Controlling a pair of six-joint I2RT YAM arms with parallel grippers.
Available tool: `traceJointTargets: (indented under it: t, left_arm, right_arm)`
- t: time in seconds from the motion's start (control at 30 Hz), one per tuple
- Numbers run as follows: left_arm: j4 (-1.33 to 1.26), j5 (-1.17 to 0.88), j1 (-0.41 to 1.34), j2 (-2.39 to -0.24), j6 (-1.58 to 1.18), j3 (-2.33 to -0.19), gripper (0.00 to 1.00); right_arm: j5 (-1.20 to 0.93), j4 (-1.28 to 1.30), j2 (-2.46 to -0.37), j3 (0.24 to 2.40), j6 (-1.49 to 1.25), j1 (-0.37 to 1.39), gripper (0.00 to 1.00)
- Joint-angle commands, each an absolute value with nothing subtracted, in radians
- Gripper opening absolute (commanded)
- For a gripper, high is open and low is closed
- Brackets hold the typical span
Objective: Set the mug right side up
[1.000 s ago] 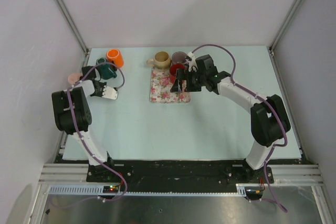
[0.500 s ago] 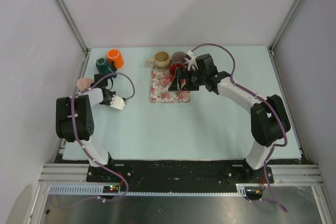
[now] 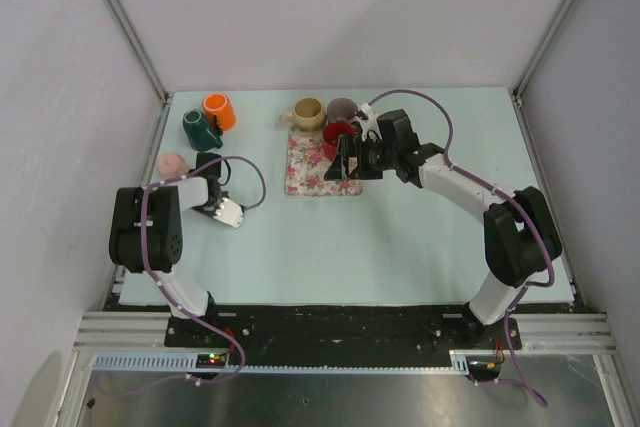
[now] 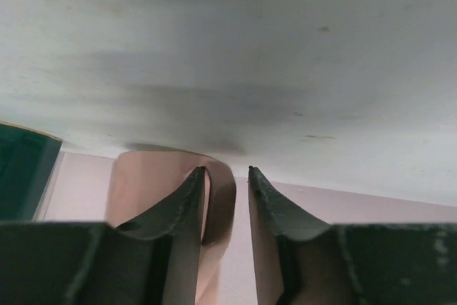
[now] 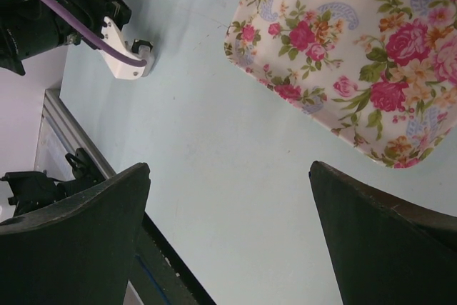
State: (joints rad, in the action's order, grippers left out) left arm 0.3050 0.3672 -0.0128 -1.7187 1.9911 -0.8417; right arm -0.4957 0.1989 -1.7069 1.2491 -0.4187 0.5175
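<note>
The pink mug [image 3: 172,163] stands on the table near the left edge; whether its mouth faces up I cannot tell. In the left wrist view only part of it shows in the lower middle, and its handle [image 4: 223,198] lies between my fingers. My left gripper [image 3: 190,180] [image 4: 226,171] has its jaws slightly apart: the handle lies against the left finger with a gap to the right one. My right gripper [image 3: 341,161] [image 5: 228,169] hangs wide open and empty over the near edge of the floral tray [image 3: 305,175] [image 5: 343,55].
A red mug [image 3: 337,133] sits on the tray's far end, with a beige mug [image 3: 307,113] and a grey mug [image 3: 342,107] behind it. A dark green mug [image 3: 200,128] [image 4: 21,169] and an orange mug [image 3: 218,110] stand at the back left. Walls enclose the table.
My left arm has swung right and nearer, carrying the pink mug by its handle, and the jaws have parted a little. The right arm has barely moved.
</note>
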Motion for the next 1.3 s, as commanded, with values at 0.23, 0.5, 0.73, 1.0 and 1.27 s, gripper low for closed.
traceJointTargets:
  t: [0.23,0.5,0.73,1.0,1.27]
  left_arm:
    - [0.352,0.385,-0.009,-1.713,2.659,-0.888,0.64]
    - [0.359,0.325,-0.033,-1.688,2.702,-0.97,0.67]
    - [0.397,0.225,-0.062,-1.611,2.673,-0.929,0.75]
    - [0.4,-0.115,0.02,-1.493,1.925,-1.06,0.76]
    - [0.409,0.045,0.037,-1.41,0.514,-1.274,0.75]
  right_arm:
    - [-0.504,0.152,-1.621,1.214,-0.422,0.505,0.99]
    - [-0.521,0.139,-1.627,1.213,-0.434,0.503,0.99]
    - [-0.542,0.113,-1.625,1.213,-0.452,0.503,0.99]
    - [-0.554,0.096,-1.623,1.213,-0.464,0.506,0.99]
    - [-0.564,0.111,-1.618,1.213,-0.459,0.505,1.0]
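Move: The pink mug's handle sits between the left fingers; its upturned body is centred about 3 cm ahead and 4 cm to the left, roughly level. From this hand the green mug stands some 13 cm ahead and 2 cm right, the orange mug about 19 cm ahead and 5 cm right. From the right hand the pink mug lies about 42 cm left, 4 cm ahead and 12 cm lower. The left fingers open off the pink mug's handle, then climb about 17 cm, swinging right and forward, tilting strongly. ##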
